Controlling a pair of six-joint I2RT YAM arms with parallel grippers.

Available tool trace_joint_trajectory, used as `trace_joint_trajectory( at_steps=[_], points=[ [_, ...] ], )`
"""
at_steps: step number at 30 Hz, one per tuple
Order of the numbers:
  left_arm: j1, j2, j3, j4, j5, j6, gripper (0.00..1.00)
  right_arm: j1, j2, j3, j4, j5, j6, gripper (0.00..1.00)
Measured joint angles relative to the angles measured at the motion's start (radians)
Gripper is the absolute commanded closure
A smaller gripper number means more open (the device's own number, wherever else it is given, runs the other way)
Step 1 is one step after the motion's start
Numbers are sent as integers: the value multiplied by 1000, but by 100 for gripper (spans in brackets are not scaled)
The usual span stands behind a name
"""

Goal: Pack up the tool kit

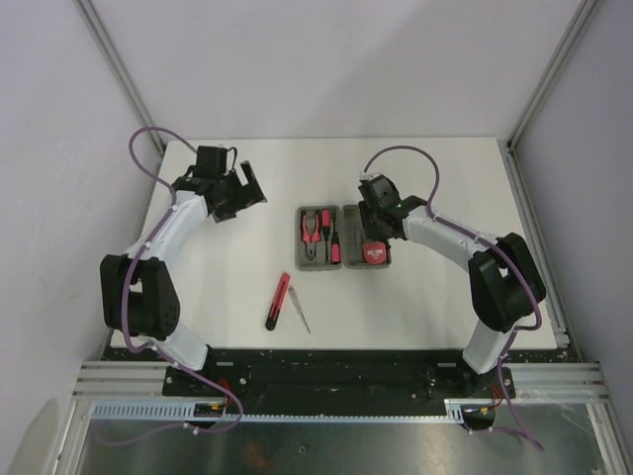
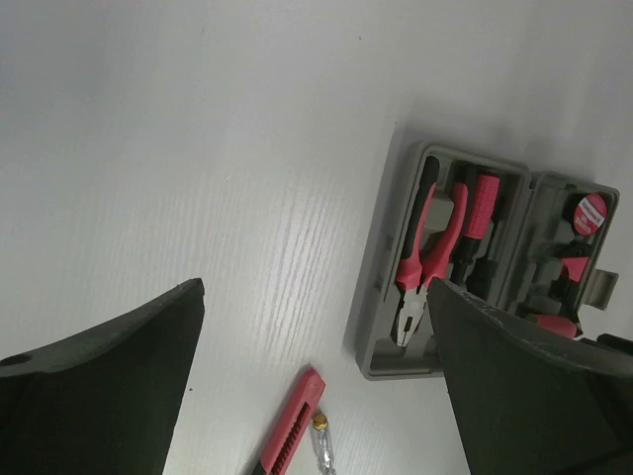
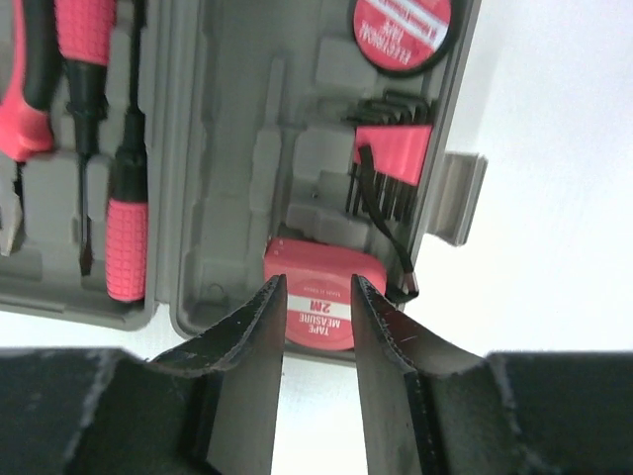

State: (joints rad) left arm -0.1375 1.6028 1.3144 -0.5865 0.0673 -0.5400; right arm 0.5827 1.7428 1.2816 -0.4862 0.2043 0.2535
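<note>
The grey tool kit case (image 1: 341,265) lies open mid-table. Red-and-black pliers (image 1: 312,230) and screwdrivers (image 1: 330,237) sit in its left half, and a red tape measure (image 1: 374,254) lies in its right half. My right gripper (image 3: 316,287) hovers just above the tape measure (image 3: 321,297), jaws narrowly parted with nothing between them. A red utility knife (image 1: 278,300) and a thin clear-handled screwdriver (image 1: 300,311) lie on the table in front of the case. My left gripper (image 1: 240,194) stands wide open to the left of the case, holding nothing.
In the right wrist view the case's right half also holds a red hex key holder (image 3: 391,148) and a round red tape roll (image 3: 401,30); its latch (image 3: 457,198) sticks out to the right. Metal frame posts (image 1: 119,69) stand at the table's back corners.
</note>
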Motion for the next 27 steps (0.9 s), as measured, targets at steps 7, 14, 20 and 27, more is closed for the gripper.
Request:
trace_joint_trajectory(
  at_steps=[7, 14, 20, 27],
  points=[
    [-35, 9, 0, 0, 17, 8, 2, 10, 30, -43, -43, -21, 42, 64],
    [-70, 34, 0, 0, 29, 10, 2, 12, 64, -41, -53, -29, 56, 63],
    [-76, 37, 0, 0, 42, 10, 2, -1, 89, -17, -55, -35, 68, 62],
    [-109, 63, 0, 0, 53, 26, 5, -17, 86, -18, -50, -53, 75, 60]
  ],
)
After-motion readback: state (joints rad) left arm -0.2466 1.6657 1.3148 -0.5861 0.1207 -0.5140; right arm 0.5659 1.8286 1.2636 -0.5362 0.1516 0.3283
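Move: The tape measure lies in the near end of the tool box's right tray, about 6 cm below the right hand and 2 cm nearer the robot. The hex key set is some 4 cm ahead and 3 cm right of that hand; the red-handled screwdriver is 10 cm to its left, 1 cm back. The left hand has the box's left tray level ahead, about 15 cm right and 13 cm down, with the utility knife about 16 cm back and 6 cm right. With its fingers still part closed and empty, the right hand comes down about 4.5 cm and back nearly 3 cm, tipping some 10 degrees further down, until its fingertips bear on the tape measure in the right tray, then stays low and eases about 1 cm forward against it. Meanwhile the left hand, still wide open, travels about 5 cm right towards the left tray, sinking about 2 cm with a slight drift back and turning clockwise. ##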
